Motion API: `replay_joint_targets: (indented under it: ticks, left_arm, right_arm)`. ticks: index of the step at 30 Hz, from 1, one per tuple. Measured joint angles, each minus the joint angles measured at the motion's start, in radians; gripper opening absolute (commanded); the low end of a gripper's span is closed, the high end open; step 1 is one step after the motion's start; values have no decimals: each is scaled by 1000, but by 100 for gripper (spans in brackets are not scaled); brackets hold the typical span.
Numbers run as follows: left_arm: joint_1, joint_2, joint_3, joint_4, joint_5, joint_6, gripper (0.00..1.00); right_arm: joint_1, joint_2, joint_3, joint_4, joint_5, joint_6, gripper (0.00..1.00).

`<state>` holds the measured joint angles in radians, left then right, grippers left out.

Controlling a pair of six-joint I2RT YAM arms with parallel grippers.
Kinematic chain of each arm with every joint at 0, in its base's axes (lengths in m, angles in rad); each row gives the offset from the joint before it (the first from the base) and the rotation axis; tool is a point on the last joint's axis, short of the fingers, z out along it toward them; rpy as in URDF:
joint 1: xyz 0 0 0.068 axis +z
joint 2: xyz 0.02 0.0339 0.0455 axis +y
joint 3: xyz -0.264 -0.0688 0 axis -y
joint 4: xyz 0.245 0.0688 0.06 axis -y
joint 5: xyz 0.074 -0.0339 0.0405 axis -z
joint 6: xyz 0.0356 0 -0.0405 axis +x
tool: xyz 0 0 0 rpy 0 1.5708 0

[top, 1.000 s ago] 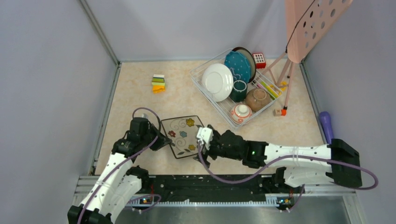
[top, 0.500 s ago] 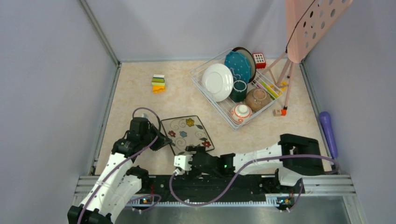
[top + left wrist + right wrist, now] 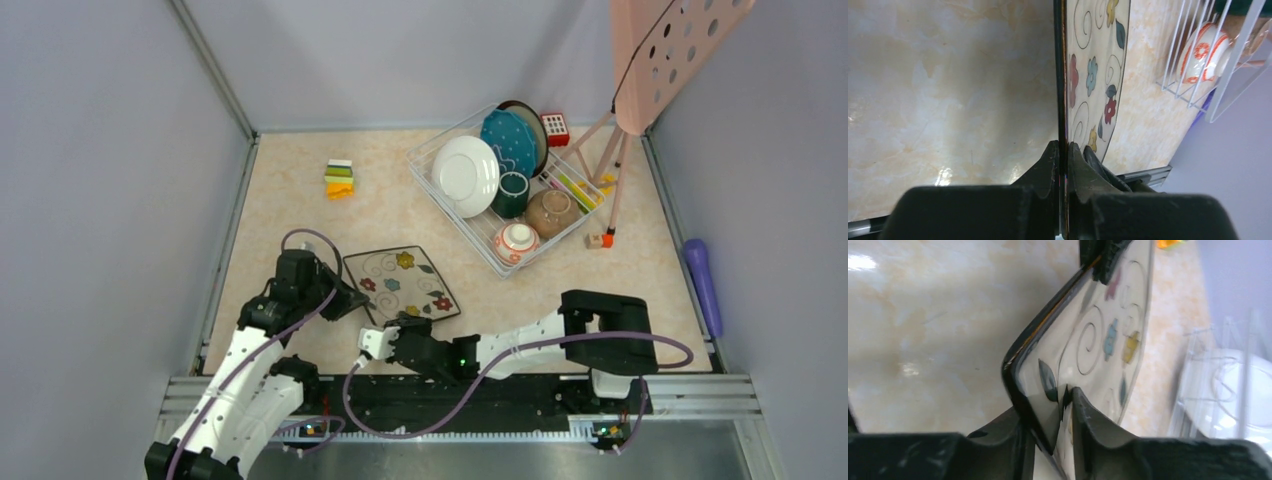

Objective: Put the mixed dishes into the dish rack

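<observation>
The square floral plate (image 3: 405,283) is tilted up near the table's front, held at two places. My left gripper (image 3: 352,298) is shut on its left edge; the left wrist view shows the plate (image 3: 1093,75) edge-on, pinched by that gripper (image 3: 1063,150). My right gripper (image 3: 402,325) reaches in low from the right and is shut on the plate's near corner, with one finger under the dark rim and one on the patterned face (image 3: 1098,340) of this gripper's (image 3: 1055,405) view. The dish rack (image 3: 448,210) at the back right holds a white plate (image 3: 465,175), blue dotted plate (image 3: 510,140), teal mug (image 3: 513,193), brown bowl (image 3: 550,213) and red-marked bowl (image 3: 516,240).
A stack of coloured blocks (image 3: 339,180) sits at the back left. A red toy cube (image 3: 555,128) lies behind the rack. A pink perforated stand (image 3: 670,50) rises at the back right, with a purple object (image 3: 700,270) along the right wall. Grey walls close in both sides.
My right arm came down to the plate's near corner, and its jaws closed from wide open onto that corner. The left gripper kept its hold.
</observation>
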<state>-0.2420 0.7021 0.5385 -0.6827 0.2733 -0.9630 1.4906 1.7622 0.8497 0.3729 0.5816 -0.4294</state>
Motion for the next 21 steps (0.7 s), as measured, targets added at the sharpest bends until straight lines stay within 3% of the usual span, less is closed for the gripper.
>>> replay_joint_targets:
  ticks: [1, 5, 7, 14, 18, 21]
  left_arm:
    - [1, 0, 0, 6, -1, -9, 0]
    - [11, -2, 24, 43, 10, -52, 0]
    - [11, -4, 30, 47, 6, -55, 5]
    - [10, -19, 31, 46, 11, -52, 28]
    - [5, -47, 39, 47, 18, -45, 57]
    - [5, -59, 55, 41, 13, -38, 70]
  right_arm:
    - [2, 2, 2, 1, 21, -21, 0]
    - [17, 2, 11, 31, 124, -142, 0]
    - [17, 2, 16, 41, 135, -147, 0]
    - [16, -26, -9, 58, 129, -136, 0]
    - [6, -92, -47, 68, 103, -98, 0]
    - [-13, -164, -87, 70, 64, -53, 0]
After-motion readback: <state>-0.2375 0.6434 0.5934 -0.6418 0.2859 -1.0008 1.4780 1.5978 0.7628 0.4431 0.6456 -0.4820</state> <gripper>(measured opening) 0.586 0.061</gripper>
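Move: The right fingers, part open, straddle the square plate's near edge close to its near-left corner; the plate's middle is about 7 cm ahead of that hand and 1 cm left, nearly level. From the right hand the dish rack's middle lies roughly 29 cm ahead and 22 cm right, the orange bowl 17 cm ahead and 24 cm right. The left hand still holds the plate's left edge, the middle about 3 cm ahead, 8 cm right and slightly below. The right fingers close the last third onto the plate's near edge and pinch it while both hands raise it about 2 cm and ease slightly forward. After a brief stop the left fingers open to more than half and give up their grip, that hand rising some 4 cm in all; the right keeps its pinch and goes up about 5 cm in all, drifting 2 cm right as it rolls its left side up some 10 degrees. ##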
